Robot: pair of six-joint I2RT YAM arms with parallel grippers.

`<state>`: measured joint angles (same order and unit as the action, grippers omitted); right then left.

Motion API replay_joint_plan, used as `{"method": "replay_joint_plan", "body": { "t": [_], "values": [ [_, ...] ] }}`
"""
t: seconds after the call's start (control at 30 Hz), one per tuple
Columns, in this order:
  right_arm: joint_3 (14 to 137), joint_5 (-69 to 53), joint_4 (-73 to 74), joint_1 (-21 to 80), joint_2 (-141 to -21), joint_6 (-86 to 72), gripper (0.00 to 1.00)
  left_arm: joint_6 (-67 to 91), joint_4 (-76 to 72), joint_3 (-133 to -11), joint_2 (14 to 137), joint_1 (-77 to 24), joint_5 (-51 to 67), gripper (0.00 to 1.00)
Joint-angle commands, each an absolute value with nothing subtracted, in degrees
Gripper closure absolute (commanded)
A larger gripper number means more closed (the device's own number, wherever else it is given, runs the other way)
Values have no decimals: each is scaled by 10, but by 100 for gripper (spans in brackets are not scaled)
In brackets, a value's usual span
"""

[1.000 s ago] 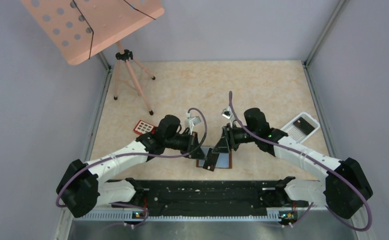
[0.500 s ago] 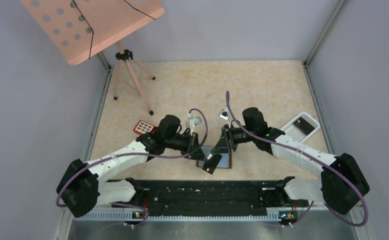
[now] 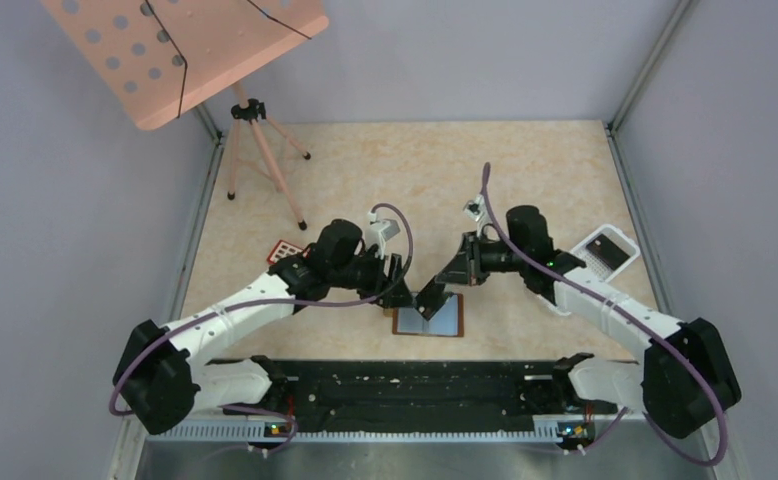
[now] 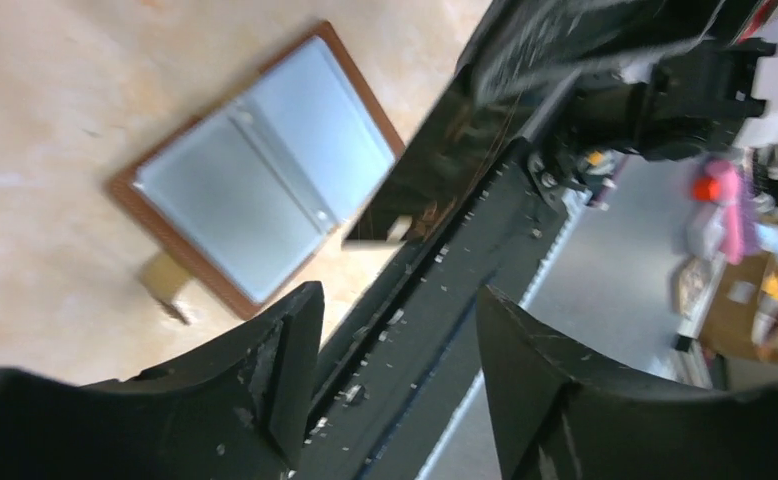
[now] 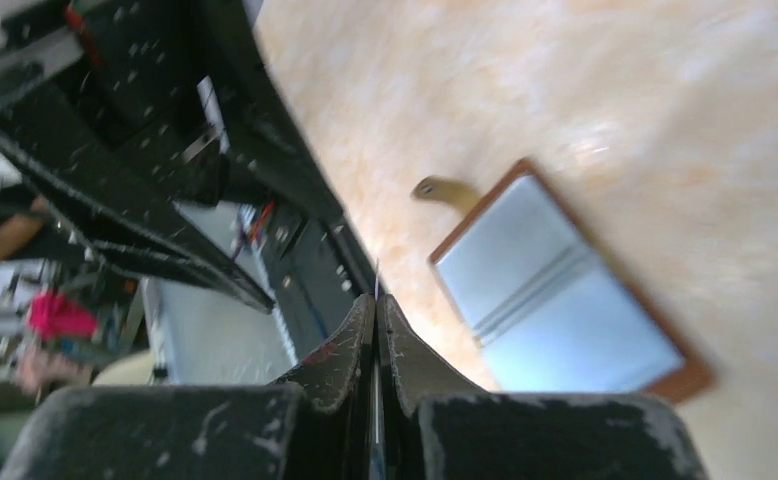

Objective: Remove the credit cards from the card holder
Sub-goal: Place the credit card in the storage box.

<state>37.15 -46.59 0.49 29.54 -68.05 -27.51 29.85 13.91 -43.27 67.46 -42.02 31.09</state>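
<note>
The card holder (image 3: 428,321) lies open and flat on the table near the front edge, brown rim up, blue-grey inside (image 4: 255,170) (image 5: 555,300). Just above it a dark credit card (image 3: 431,299) hangs tilted, pinched at its upper end by my right gripper (image 3: 447,282), which is shut on it. In the right wrist view the card shows only as a thin edge between the closed fingers of the right gripper (image 5: 376,300). My left gripper (image 3: 397,279) is open to the left of the card, apart from it. Nothing sits between the jaws of the left gripper (image 4: 397,295); the card (image 4: 445,150) is beyond them.
A red keypad-like block (image 3: 287,250) lies behind the left arm. A white basket (image 3: 605,252) sits at the right. A pink stand on a tripod (image 3: 255,150) fills the back left. The black rail (image 3: 405,385) runs along the near edge.
The left gripper has opened and let go of the card. The right gripper has shut on the card and moved it a little toward the back.
</note>
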Motion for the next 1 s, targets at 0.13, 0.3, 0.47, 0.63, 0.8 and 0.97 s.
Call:
{"method": "replay_joint_plan", "body": {
  "t": [0.13, 0.3, 0.47, 0.63, 0.8, 0.97],
  "values": [
    [392, -314, 80, 118, -590, -313, 100, 250, 278, -524, 662, -417, 119, 13],
    [438, -137, 175, 9, -540, -290, 100, 251, 334, -552, 612, -417, -39, 6],
    [475, 24, 211, -60, -531, -259, 100, 235, 353, -551, 550, -417, -135, 1],
    [503, 76, 211, -136, -554, -235, 100, 204, 328, -510, 502, -416, -219, 1],
    [530, 67, 207, -208, -592, -223, 100, 173, 293, -460, 462, -417, -253, 1],
    [535, 54, 195, -245, -630, -220, 100, 157, 291, -461, 462, -417, -276, 1]
  ]
}}
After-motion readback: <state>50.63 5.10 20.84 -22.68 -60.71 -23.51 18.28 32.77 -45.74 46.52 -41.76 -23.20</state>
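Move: From the right hand, which already holds a black credit card, the storage box lies about 37 cm to the right and 9 cm ahead, some 11 cm lower. A black VIP card sits in its far end, roughly 42 cm right and 13 cm ahead. The open card holder is almost beneath, about 3 cm left and 3 cm back. The left hand has the storage box some 46 cm to its right and 10 cm ahead. Keeping its pinch on the black card, the right hand swings fast about 40 cm to the right and 12 cm forward, rising slightly, from over the card holder to above the storage box, while turning clockwise by about 90 degrees. The empty left hand backs off some 16 cm left and 7 cm forward, a little up, turning counter-clockwise, tilting up and opening its fingers fully. ##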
